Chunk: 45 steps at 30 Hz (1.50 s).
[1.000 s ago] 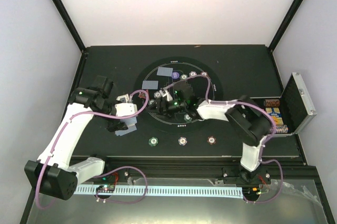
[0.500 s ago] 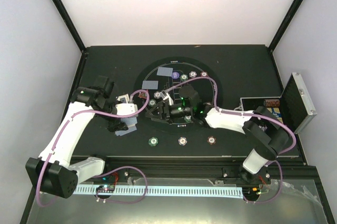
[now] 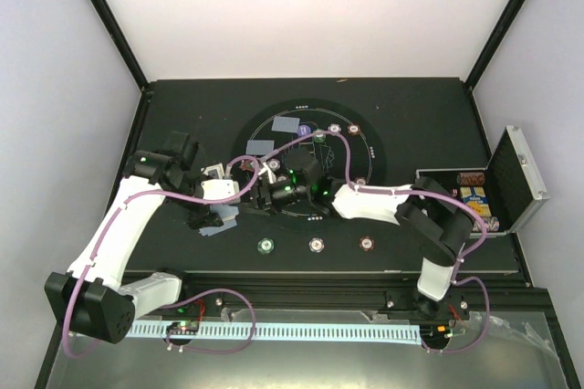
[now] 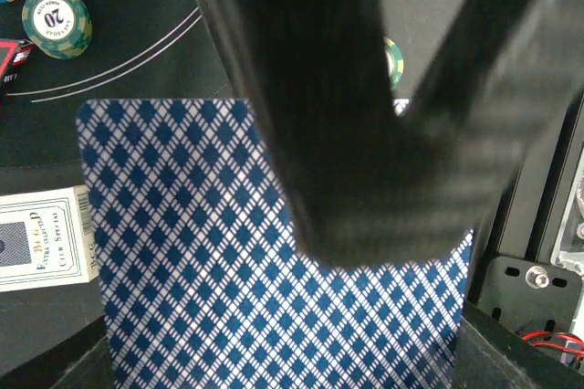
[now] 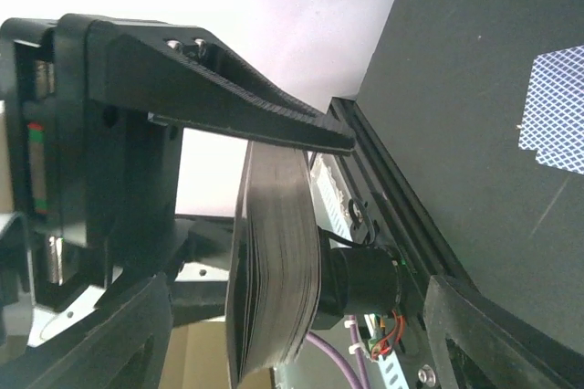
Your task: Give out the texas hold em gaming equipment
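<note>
My left gripper [image 3: 222,215] is shut on a deck of blue diamond-backed playing cards [image 4: 228,252], held left of the round mat [image 3: 365,190]. My right gripper [image 3: 252,195] has reached across to it and is open. In the right wrist view the deck [image 5: 274,270] stands edge-on between its wide-apart fingers [image 5: 100,334], touching neither. One of its black fingers [image 4: 319,106] lies across the card back. Two cards [image 3: 286,124] lie face down on the mat. Green [image 3: 265,246], white [image 3: 316,245] and red [image 3: 367,244] chips sit in a row in front.
An open silver-edged case [image 3: 516,179] with more chips stands at the right edge. A card box [image 4: 46,238] and striped chips [image 4: 57,21] lie beside the deck. More chips [image 3: 335,129] rest at the mat's far side. The rail [image 3: 301,298] runs along the near edge.
The right arm has swung left across the mat until its gripper straddles the deck in the left gripper, and its jaws have widened. The left arm and deck have not moved.
</note>
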Each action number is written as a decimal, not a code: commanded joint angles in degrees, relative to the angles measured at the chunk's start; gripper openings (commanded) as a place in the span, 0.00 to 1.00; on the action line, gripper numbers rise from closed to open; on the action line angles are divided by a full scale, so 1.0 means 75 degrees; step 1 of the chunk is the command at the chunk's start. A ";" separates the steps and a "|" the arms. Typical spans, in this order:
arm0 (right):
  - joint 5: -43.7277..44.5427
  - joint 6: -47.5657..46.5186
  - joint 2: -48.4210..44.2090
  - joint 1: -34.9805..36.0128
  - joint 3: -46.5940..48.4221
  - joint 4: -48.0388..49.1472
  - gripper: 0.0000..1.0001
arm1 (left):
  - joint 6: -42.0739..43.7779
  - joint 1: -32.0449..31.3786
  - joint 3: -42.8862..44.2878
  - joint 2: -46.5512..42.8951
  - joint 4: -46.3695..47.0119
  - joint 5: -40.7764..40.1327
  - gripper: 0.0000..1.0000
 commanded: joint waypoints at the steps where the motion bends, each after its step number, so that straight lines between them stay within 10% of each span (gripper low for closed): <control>1: -0.0073 0.0144 0.0346 0.0224 0.0446 0.0298 0.78 | 0.0077 -0.0038 0.0066 0.0000 -0.0045 0.0203 0.02; 35: 0.0697 -0.1136 0.0018 -0.0284 0.0226 -0.2103 0.53 | 0.0144 -0.0048 -0.0071 -0.0035 0.0022 0.0192 0.02; 45: -0.0124 0.0970 0.0583 0.0129 0.0382 0.1203 0.53 | 0.0077 -0.0066 -0.0044 0.0024 0.0144 0.0391 0.01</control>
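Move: The card deck, held on edge in the left gripper, is about 5 cm left of the right hand, roughly 1 cm nearer the base and 1 cm lower; from the left hand its middle is about 1 cm right and 1 cm below. From the right hand, two blue-backed cards lie on the table some 15 cm left, 2 cm ahead, the card box about 17 cm left, 20 cm ahead, and the near green chip stack directly left-right level, 4 cm back, all roughly 18 cm below. Leftward and down first, the right hand brings its fingers about 3 cm in against the face of the deck while they begin to close; then it draws back right some 3 cm and 1 cm forward across the card backs, narrowing further, before easing slightly up and left again at the end. The left gripper keeps its hold on the deck, giving way by barely half a centimetre. ##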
